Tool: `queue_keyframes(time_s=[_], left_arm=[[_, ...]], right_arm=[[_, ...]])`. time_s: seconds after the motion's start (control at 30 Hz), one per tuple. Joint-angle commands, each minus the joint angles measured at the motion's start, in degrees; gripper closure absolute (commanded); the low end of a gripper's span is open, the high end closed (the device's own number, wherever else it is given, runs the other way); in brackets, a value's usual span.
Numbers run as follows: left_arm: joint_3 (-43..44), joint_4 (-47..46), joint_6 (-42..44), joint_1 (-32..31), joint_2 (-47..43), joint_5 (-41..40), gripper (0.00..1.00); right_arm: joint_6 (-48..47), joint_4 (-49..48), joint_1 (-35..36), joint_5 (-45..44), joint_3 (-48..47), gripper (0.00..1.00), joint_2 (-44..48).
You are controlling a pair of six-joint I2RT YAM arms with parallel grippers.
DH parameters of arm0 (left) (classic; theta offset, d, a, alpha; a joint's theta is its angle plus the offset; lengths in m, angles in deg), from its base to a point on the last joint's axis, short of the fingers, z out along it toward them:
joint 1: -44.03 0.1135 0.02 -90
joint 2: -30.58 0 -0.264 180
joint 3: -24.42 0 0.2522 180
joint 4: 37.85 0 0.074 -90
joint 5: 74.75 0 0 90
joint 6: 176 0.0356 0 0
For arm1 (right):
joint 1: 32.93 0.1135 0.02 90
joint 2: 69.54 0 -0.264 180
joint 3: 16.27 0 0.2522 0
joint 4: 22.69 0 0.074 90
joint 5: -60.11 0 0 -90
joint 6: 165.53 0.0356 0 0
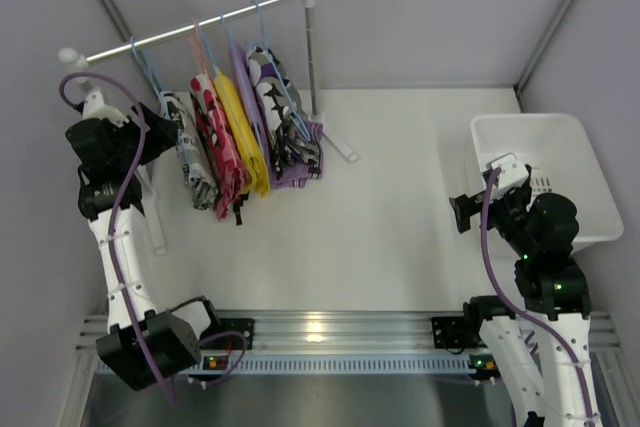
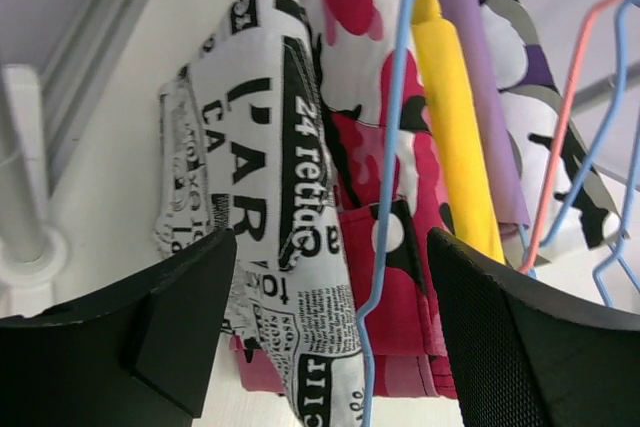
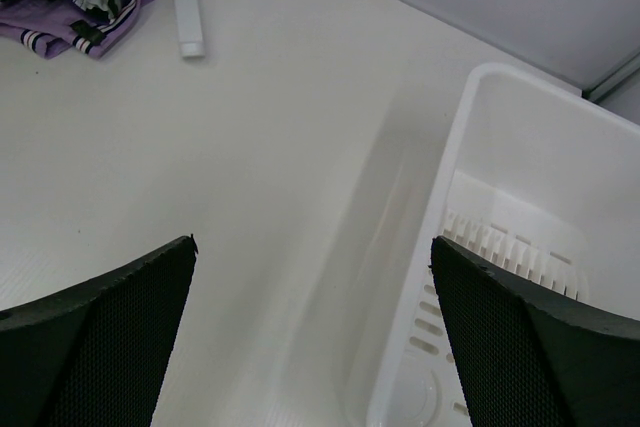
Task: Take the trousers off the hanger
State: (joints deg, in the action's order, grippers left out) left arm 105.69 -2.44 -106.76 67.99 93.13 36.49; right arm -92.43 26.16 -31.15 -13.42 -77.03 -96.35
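Observation:
Several trousers hang side by side on wire hangers from a rail [image 1: 190, 33]: a black-and-white print pair [image 1: 189, 152] [image 2: 265, 177], a red-pink pair [image 1: 216, 142] [image 2: 375, 177], a yellow pair [image 1: 244, 142] [image 2: 455, 117], a purple pair [image 1: 298, 165] [image 2: 475, 67] and a spotted pair [image 1: 270, 75]. My left gripper [image 1: 165, 137] [image 2: 330, 317] is open, its fingers [image 2: 185, 312] standing either side of the print pair's lower part and a blue hanger wire [image 2: 385, 207]. My right gripper [image 1: 465, 212] [image 3: 312, 327] hangs open over the table, holding nothing.
A white basket [image 1: 590, 162] [image 3: 450, 277] stands at the right, just beside my right gripper. The rack's upright post [image 1: 311, 47] and its white foot [image 3: 188, 7] are right of the clothes. Another rack post [image 2: 20, 197] is at the left wall.

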Motion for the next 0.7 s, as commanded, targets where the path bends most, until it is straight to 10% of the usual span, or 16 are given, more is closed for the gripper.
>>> queue_keyframes(time_s=[0.0,0.67], left_arm=[[-2.9,-11.8,0.2,0.6,-2.5,8.8,0.19],[-9.0,-36.5,-16.5,0.9,6.4,24.7,0.42]], right_arm=[[-0.3,-4.2,-0.4,1.0,-0.5,0.00,-0.8],[-2.0,-4.4,-0.4,1.6,0.3,0.00,0.4]])
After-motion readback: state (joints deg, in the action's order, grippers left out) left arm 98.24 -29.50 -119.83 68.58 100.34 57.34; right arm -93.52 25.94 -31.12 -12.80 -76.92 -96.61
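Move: The near arm of the blue hanger that carries the lettered trousers hangs about 5 cm ahead of the left hand and some 2 cm to its right, at about its height. The lettered trousers hang roughly 8 cm ahead, 2 cm right and 7 cm below, with the red-pink trousers about 7 cm right and the yellow trousers about 11 cm right, 10 cm ahead. From the idle right hand, that hanger arm lies some 18 cm ahead, 43 cm left and a little above. The left hand first eases to its right, then pushes forward as well towards the near arm of the lettered trousers' blue hanger, about 4 cm each way, bringing the wire in between its fingertips. As it goes, the wrist swings nearly 20 degrees clockwise while the fingers tip up and the hand's left side dips by about 10 degrees each, and the fingers narrow from wide to just over half open without pinching the wire. ##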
